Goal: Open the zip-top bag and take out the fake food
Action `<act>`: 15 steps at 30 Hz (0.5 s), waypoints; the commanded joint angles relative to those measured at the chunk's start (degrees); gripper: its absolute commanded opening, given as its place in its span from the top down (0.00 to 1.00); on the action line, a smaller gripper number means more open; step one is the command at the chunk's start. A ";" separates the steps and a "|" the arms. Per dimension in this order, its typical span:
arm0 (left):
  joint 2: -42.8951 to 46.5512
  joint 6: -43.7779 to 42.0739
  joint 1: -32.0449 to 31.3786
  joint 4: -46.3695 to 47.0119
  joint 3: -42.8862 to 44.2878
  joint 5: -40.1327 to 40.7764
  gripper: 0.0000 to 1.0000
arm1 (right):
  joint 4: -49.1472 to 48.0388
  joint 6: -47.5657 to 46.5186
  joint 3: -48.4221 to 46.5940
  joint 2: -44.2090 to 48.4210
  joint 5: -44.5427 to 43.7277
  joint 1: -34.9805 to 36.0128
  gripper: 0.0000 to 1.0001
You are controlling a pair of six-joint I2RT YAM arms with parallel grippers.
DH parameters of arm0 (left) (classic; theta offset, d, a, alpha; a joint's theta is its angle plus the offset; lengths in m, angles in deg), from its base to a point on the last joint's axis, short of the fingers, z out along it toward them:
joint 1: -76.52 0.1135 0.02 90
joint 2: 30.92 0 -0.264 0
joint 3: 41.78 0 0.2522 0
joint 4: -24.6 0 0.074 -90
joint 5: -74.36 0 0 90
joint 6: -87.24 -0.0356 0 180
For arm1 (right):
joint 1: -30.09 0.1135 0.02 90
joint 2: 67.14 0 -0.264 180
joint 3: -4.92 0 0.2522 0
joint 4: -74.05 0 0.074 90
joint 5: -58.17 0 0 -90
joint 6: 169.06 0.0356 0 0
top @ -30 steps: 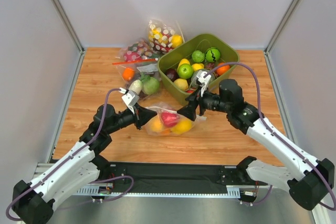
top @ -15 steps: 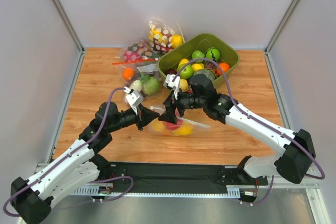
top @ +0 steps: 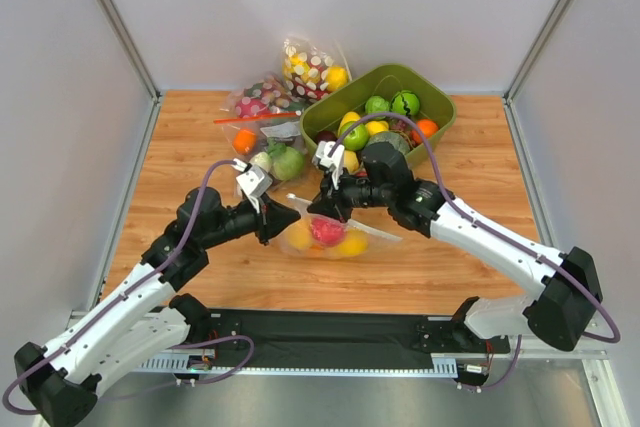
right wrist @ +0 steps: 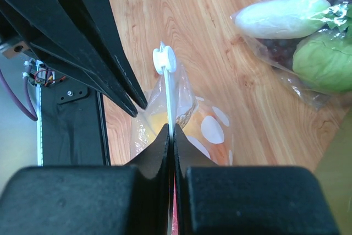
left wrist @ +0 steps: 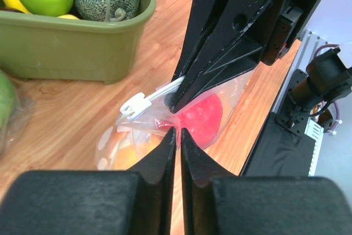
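The zip-top bag, clear with white dots, lies on the wooden table between my two arms. Inside it the fake food shows as a red fruit, a yellow one and an orange one. My right gripper is shut on the bag's pale zip strip, just behind the white slider. My left gripper pinches the bag's film at its left end, jaws almost together. In the left wrist view the red fruit lies right beyond my left gripper.
A green bin holding several fruits stands behind the bag, its wall close in the left wrist view. A bag of white and green vegetables and two more filled bags lie at the back.
My right gripper swung left from the bag's right side onto the zip strip and shut on it. The left gripper stayed at the bag's left end, and the bag's top edge rose slightly.
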 commanded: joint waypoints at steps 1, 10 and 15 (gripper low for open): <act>1.35 -0.66 -0.34 -3.17 3.47 0.61 0.84 | -3.78 0.94 1.34 3.18 -0.62 -0.73 1.00; 5.48 -0.93 -0.34 -6.87 2.95 3.86 0.36 | -12.39 7.89 5.83 5.74 8.43 -4.33 1.00; 3.20 -0.05 -0.34 -3.37 2.42 3.43 0.30 | -16.06 10.61 6.18 6.27 12.30 -4.69 1.00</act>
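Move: The zip-top bag's filled middle lies about 8 cm right of the left hand, 4 cm back and 7 cm below; its zip slider is some 3 cm ahead at about the same height. From the right hand, which already pinches the zip, the bag's middle is 4 cm back, 3 cm right and 7 cm below. The vegetable bag sits 11 cm ahead, 5 cm left and 12 cm below the left hand. The bag's zip, still pinched in the shut right fingers, is drawn about 1 cm right and then 1.5 cm up, the right hand rolling its left side up nearly 10 degrees. Meanwhile the left fingers, barely parted, spread wide and come free of the bag's film as that hand backs off some 2 cm up and left. ##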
